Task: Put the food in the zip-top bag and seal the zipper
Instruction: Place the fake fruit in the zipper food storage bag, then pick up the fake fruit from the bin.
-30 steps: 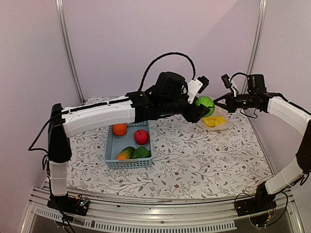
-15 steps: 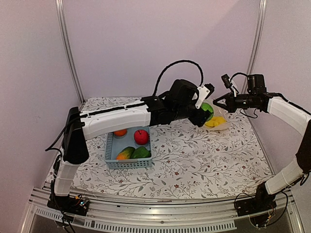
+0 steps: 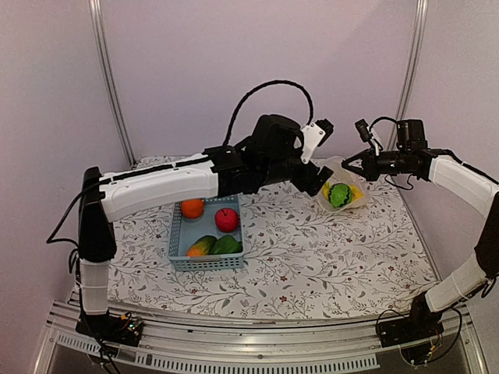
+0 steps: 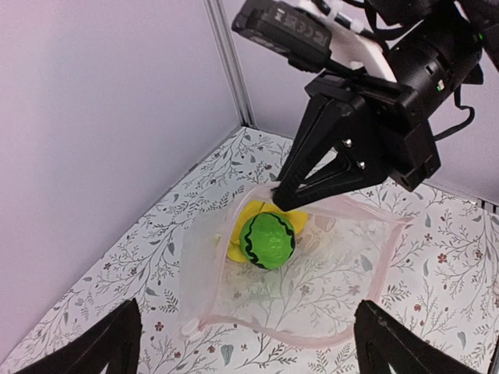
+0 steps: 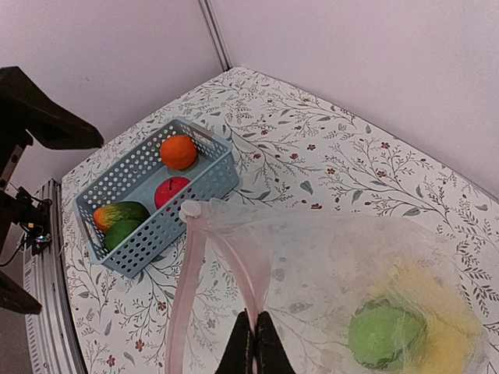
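Observation:
The clear zip-top bag [image 3: 345, 193] lies open at the far right of the table, with a green watermelon-patterned ball [image 3: 339, 195] and a yellow piece [image 3: 355, 191] inside. In the left wrist view the ball [image 4: 267, 241] rests on the yellow piece [image 4: 248, 220] inside the bag [image 4: 312, 288], ringed by the pink zipper [image 4: 312, 340]. My left gripper [image 4: 248, 315] hovers open and empty above the bag's mouth [image 3: 318, 179]. My right gripper [image 3: 348, 165] is shut on the zipper strip [image 5: 181, 312] and holds the mouth up [image 5: 254, 333]. An orange [image 3: 192, 207], a red apple [image 3: 227, 220] and green pieces [image 3: 214, 245] lie in the basket.
The light blue lattice basket [image 3: 178, 234] stands at centre left on the floral tablecloth; it also shows in the right wrist view [image 5: 207, 175]. Pale walls and metal posts [image 3: 109, 78] close in the back and sides. The left arm [image 3: 156, 183] spans above the basket.
My left gripper opened wider and let the green ball fall into the bag from above. The ball now lies in the bag. The right gripper has not moved.

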{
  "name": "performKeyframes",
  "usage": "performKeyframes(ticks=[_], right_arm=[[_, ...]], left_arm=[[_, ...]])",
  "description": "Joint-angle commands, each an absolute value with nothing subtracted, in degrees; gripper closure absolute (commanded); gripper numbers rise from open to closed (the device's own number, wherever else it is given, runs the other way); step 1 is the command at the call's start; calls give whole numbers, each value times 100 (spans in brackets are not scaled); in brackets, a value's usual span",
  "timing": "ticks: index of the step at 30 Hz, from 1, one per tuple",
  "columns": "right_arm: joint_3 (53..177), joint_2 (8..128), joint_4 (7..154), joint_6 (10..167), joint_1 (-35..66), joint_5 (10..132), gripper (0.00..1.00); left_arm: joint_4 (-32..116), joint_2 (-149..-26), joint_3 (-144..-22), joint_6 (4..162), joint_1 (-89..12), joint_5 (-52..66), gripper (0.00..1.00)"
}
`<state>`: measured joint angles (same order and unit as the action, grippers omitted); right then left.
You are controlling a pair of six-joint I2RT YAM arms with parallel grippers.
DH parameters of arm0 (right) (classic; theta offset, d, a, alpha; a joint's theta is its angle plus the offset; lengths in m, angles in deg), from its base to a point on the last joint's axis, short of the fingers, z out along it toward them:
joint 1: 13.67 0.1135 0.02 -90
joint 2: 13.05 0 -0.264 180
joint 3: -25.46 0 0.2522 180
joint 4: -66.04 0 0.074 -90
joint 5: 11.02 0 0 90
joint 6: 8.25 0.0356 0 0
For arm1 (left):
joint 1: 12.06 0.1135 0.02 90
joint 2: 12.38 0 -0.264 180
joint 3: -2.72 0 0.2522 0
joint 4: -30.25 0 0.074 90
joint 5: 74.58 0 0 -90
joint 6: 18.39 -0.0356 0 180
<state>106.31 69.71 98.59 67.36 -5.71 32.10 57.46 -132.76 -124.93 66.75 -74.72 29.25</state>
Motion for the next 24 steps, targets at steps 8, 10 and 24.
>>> performKeyframes(ticks=[8, 10, 24], right_arm=[[10568, 6931, 9822, 6681, -571, 3205, 100], [10589, 6938, 9819, 6696, -574, 3204, 100], [10577, 7107, 9819, 6716, -594, 3300, 100]], left_arm=[[6156, -11353, -10073, 6798, -7266, 4563, 5], [6570, -11105, -9707, 7273, -7082, 4546, 6], [7738, -10996, -8358, 8599, -5495, 2639, 8]])
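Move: The red apple in the basket lies about 25 cm to the left hand's left, 5 cm farther out and some 24 cm below it. The orange is roughly 11 cm left of the apple and 4 cm beyond it; the green avocado lies 9 cm nearer the base than the apple, level sideways. From the right hand, the apple is about 34 cm left, 4 cm back and 20 cm down. The open left hand arcs some 25 cm left from the bag, sinking about 15 cm towards the red apple. ##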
